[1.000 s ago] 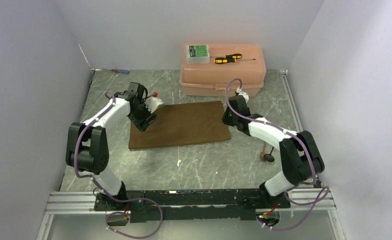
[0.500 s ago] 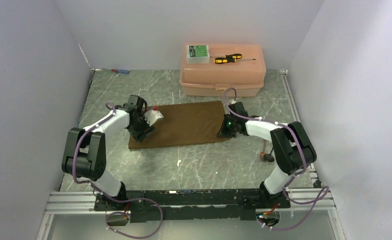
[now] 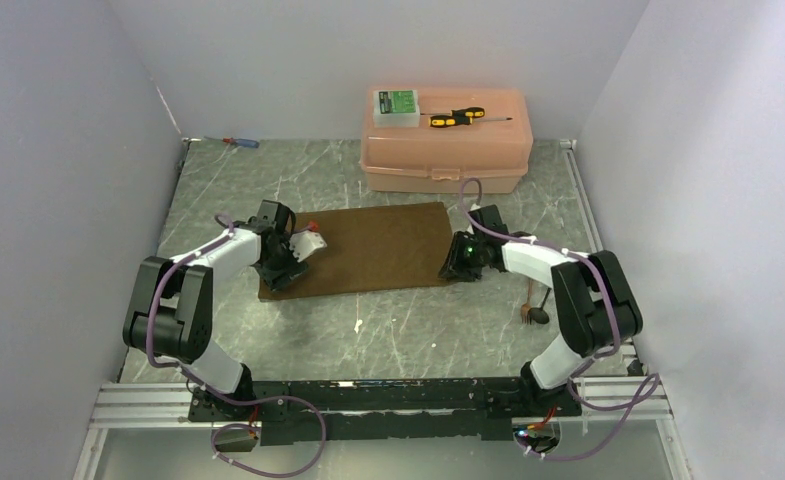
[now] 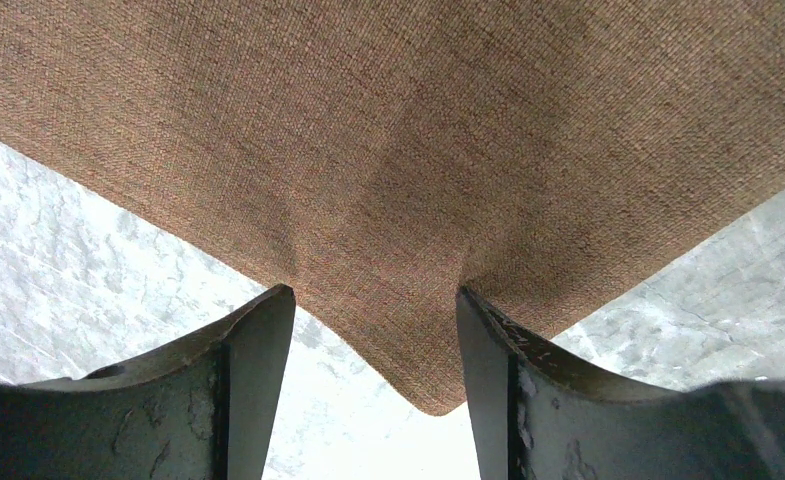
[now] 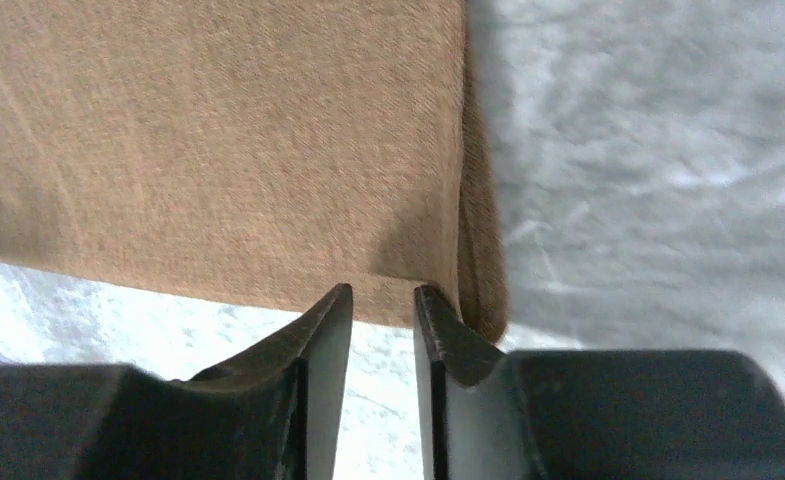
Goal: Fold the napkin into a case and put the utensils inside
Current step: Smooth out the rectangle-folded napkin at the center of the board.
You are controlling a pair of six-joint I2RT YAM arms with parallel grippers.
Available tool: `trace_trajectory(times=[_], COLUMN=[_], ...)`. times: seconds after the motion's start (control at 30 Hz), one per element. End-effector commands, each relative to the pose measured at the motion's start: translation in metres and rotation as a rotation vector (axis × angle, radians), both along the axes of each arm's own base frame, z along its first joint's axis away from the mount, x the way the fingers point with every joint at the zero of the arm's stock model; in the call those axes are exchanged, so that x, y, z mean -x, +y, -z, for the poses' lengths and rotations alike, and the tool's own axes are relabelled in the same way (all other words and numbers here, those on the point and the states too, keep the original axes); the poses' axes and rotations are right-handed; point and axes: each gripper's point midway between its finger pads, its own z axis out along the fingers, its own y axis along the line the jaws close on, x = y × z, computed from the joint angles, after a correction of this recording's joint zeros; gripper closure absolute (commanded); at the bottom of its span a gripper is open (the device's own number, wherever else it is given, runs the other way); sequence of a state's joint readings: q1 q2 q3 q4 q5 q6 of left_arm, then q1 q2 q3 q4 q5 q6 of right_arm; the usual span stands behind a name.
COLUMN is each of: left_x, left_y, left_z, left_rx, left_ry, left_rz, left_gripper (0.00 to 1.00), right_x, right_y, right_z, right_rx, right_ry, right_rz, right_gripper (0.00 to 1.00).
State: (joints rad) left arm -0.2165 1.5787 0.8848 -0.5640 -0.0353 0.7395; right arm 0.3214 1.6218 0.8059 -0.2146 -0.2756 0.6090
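The brown napkin (image 3: 378, 248) lies flat on the marble table as a wide rectangle. My left gripper (image 3: 286, 264) is low at its near-left corner. In the left wrist view the napkin corner (image 4: 423, 370) lies between the fingers of that open gripper (image 4: 372, 305), and the right finger presses a dent into the cloth. My right gripper (image 3: 456, 262) is at the near-right corner. In the right wrist view its jaws (image 5: 382, 296) stand a narrow gap apart over the napkin's near edge (image 5: 268, 200), where the cloth's right edge shows two layers. The dark utensils (image 3: 536, 312) lie beside the right arm.
A pink plastic box (image 3: 446, 150) stands behind the napkin, carrying a green-labelled case (image 3: 396, 102) and two yellow-and-black screwdrivers (image 3: 456, 118). A blue-and-red screwdriver (image 3: 238, 142) lies at the back left. A small white scrap (image 3: 357, 324) sits in front of the napkin.
Both grippers have come down and nearer, onto the napkin's near corners. The right jaws, shut before, have parted a little. The napkin has not visibly shifted.
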Motion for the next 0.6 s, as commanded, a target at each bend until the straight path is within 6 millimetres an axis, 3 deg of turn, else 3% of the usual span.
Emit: trace_trajectory(times=[0.0,0.17,0.3,0.43,0.57], left_x=[-0.008,-0.008,-0.009,-0.010,-0.011], left_y=[0.004,0.003,0.001,0.000,-0.001], left_z=[0.003,-0.001,-0.006,-0.006,-0.008], left_rx=[-0.016,-0.007,0.008,0.010,0.015], left_ry=[-0.047,-0.051,-0.054,-0.055,-0.057], left_rz=[-0.005,-0.013,-0.021,-0.021,-0.022], left_gripper=[0.34,0.34,0.34,0.34,0.34], right_x=[0.019,0.023,0.023,0.028,0.020], right_y=[-0.031,-0.049,-0.052,-0.057,-0.050], right_z=[-0.002,-0.003,-0.006,0.004,0.005], right_rx=[0.110,0.188,0.197,0.228,0.184], right_ry=[0.041,0.033,0.030,0.080,0.057], right_rz=[0.042,0.109,0.138,0.159,0.180], right_gripper=[0.61,0.39,0.36,0.37,0.39])
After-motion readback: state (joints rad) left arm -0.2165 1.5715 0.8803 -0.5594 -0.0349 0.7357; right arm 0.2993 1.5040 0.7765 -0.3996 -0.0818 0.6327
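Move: The napkin's near-right corner lies about 4 cm to the right of the right hand, 1 cm back and barely a centimetre below it; the napkin's middle is some 16 cm left and 6 cm ahead. The fork lies about 17 cm to the right and 3 cm back, with the spoon roughly 3 cm beyond the fork. The napkin's near-left corner sits some 3 cm left and 3 cm back of the left hand. The napkin's near-right corner is let out from under the right fingers, which open from about a quarter to nearly two-thirds while that hand slides right some 5 cm and back 2 cm, lifting about a centimetre and sinking again to straddle the corner, with a slight roll and clockwise turn of about 10 degrees. The left hand stays put, half-open fingers still pressing beside the near-left corner. ##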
